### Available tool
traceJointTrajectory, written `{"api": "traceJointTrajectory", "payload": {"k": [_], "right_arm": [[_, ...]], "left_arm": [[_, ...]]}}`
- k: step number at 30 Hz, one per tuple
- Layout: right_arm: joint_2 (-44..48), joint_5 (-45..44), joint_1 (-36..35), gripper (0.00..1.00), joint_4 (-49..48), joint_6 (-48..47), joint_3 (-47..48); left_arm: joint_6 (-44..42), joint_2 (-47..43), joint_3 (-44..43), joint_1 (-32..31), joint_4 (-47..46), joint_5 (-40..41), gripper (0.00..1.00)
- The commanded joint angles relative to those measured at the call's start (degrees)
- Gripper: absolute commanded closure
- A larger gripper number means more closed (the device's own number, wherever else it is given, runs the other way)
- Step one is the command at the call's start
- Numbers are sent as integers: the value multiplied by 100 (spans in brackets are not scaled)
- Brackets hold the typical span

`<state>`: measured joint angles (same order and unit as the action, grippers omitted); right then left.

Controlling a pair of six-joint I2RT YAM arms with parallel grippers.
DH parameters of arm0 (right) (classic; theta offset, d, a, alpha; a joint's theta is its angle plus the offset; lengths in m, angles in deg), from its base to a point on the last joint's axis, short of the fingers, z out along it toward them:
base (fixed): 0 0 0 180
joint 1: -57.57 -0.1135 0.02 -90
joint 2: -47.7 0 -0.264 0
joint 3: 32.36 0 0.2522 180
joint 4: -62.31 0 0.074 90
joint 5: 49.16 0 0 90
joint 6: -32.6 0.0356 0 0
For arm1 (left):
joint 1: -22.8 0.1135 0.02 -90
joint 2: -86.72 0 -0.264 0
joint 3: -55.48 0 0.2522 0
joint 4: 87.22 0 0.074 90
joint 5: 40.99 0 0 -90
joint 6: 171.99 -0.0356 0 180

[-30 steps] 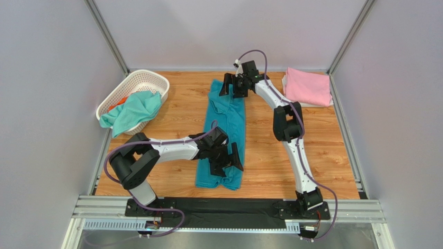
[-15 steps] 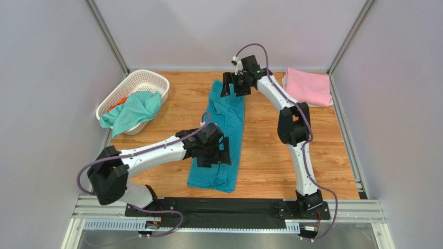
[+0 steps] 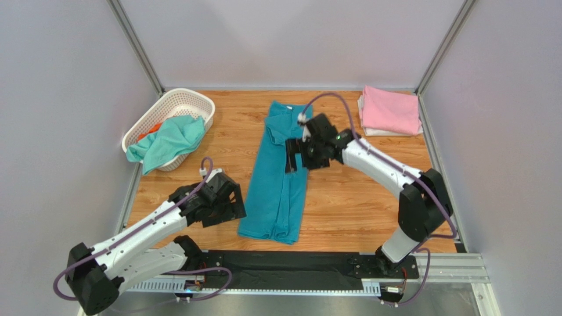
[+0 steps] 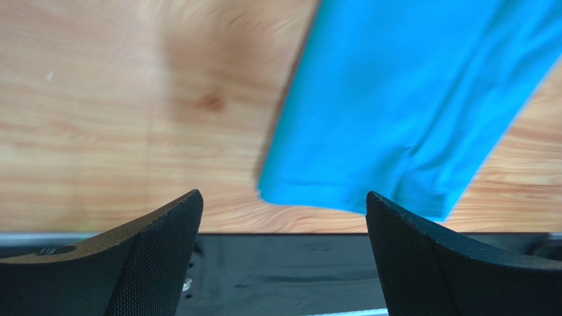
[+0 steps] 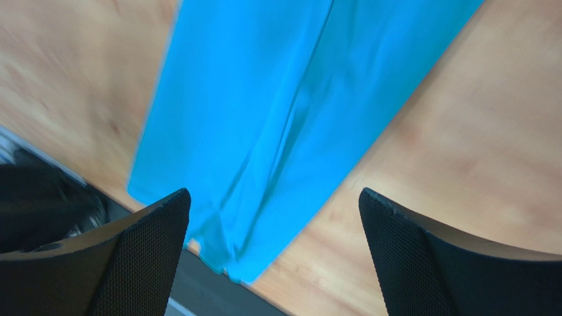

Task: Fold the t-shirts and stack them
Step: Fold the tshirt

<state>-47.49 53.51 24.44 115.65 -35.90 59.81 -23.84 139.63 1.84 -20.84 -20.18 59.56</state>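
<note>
A teal-blue t-shirt point(image 3: 280, 178) lies folded into a long narrow strip down the middle of the wooden table; it also shows in the left wrist view point(image 4: 402, 99) and the right wrist view point(image 5: 290, 112). My left gripper point(image 3: 227, 207) is open and empty, just left of the strip's near end. My right gripper point(image 3: 295, 155) is open and empty, above the strip's right edge near its middle. A pink t-shirt point(image 3: 391, 109) lies folded on a white one at the back right. A mint-green t-shirt point(image 3: 168, 140) hangs out of the basket, with a bit of orange one point(image 3: 149, 130) behind it.
A white lattice basket point(image 3: 173, 105) stands at the back left. A black mounting plate point(image 3: 277, 263) runs along the table's near edge. Grey walls and metal posts close in the table on three sides.
My left gripper moved off the teal shirt, to the left and up a little. My right gripper left the collar end and moved nearer, over the strip's middle.
</note>
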Motion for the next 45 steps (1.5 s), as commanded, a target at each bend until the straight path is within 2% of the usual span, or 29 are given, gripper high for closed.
{"api": "traceJointTrajectory", "payload": {"k": [1, 3, 7, 8, 13, 17, 23, 26, 45], "right_arm": [[817, -457, -790, 0, -335, 679, -1133], [1247, -581, -1248, 0, -441, 1109, -1825], [1434, -204, -1977, 0, -1151, 1655, -2470], [1312, -160, -2266, 0, -1214, 1734, -2462], [758, -159, -2751, 0, -1539, 1840, -2182], [345, -150, -2831, 0, -1549, 1893, -2058], [326, -273, -3015, 0, -1584, 2087, -2277], [222, 50, -3077, 0, -1864, 2095, -2365], [-543, 438, -3253, 0, -2516, 1797, -1346]], "left_arm": [[214, -447, 445, 83, 306, -219, 0], [258, -745, 717, 84, 193, -490, 0], [407, -1115, 1052, 101, 69, -607, 0], [416, -1185, 1096, 110, 78, -598, 0], [548, -1204, 1070, 110, 218, -527, 0], [793, -1230, 974, 110, 516, -352, 0], [1023, -1397, 807, 110, 1158, -1, 0], [1031, -1432, 745, 110, 1255, 88, 0], [1278, -1397, 367, 110, 1651, 378, 0]]}}
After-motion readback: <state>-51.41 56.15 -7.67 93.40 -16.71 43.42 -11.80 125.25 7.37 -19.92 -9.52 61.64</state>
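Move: Behind the right hand, about 20 cm back, 8 cm to its left and 10 cm below, lies the near end of the loose edge of the folded shirt's upper layer. At that same near end, the shirt's left corner is some 10 cm farther left of it, and its right corner about 5 cm to the right and 2 cm closer in. From the left hand, that loose edge is roughly 12 cm right, 4 cm back and 5 cm below. Sweeping back some 20 cm over the shirt while sinking nearly 10 cm, the open right hand reaches the near end. It then works about 10 cm left, lifting slightly at the end, turning some 20 degrees counter-clockwise, with one fingertip on the upper layer's loose edge, drawing it left. The left hand, also open, backs off about 5 cm back and left, dipping before it rises again. ##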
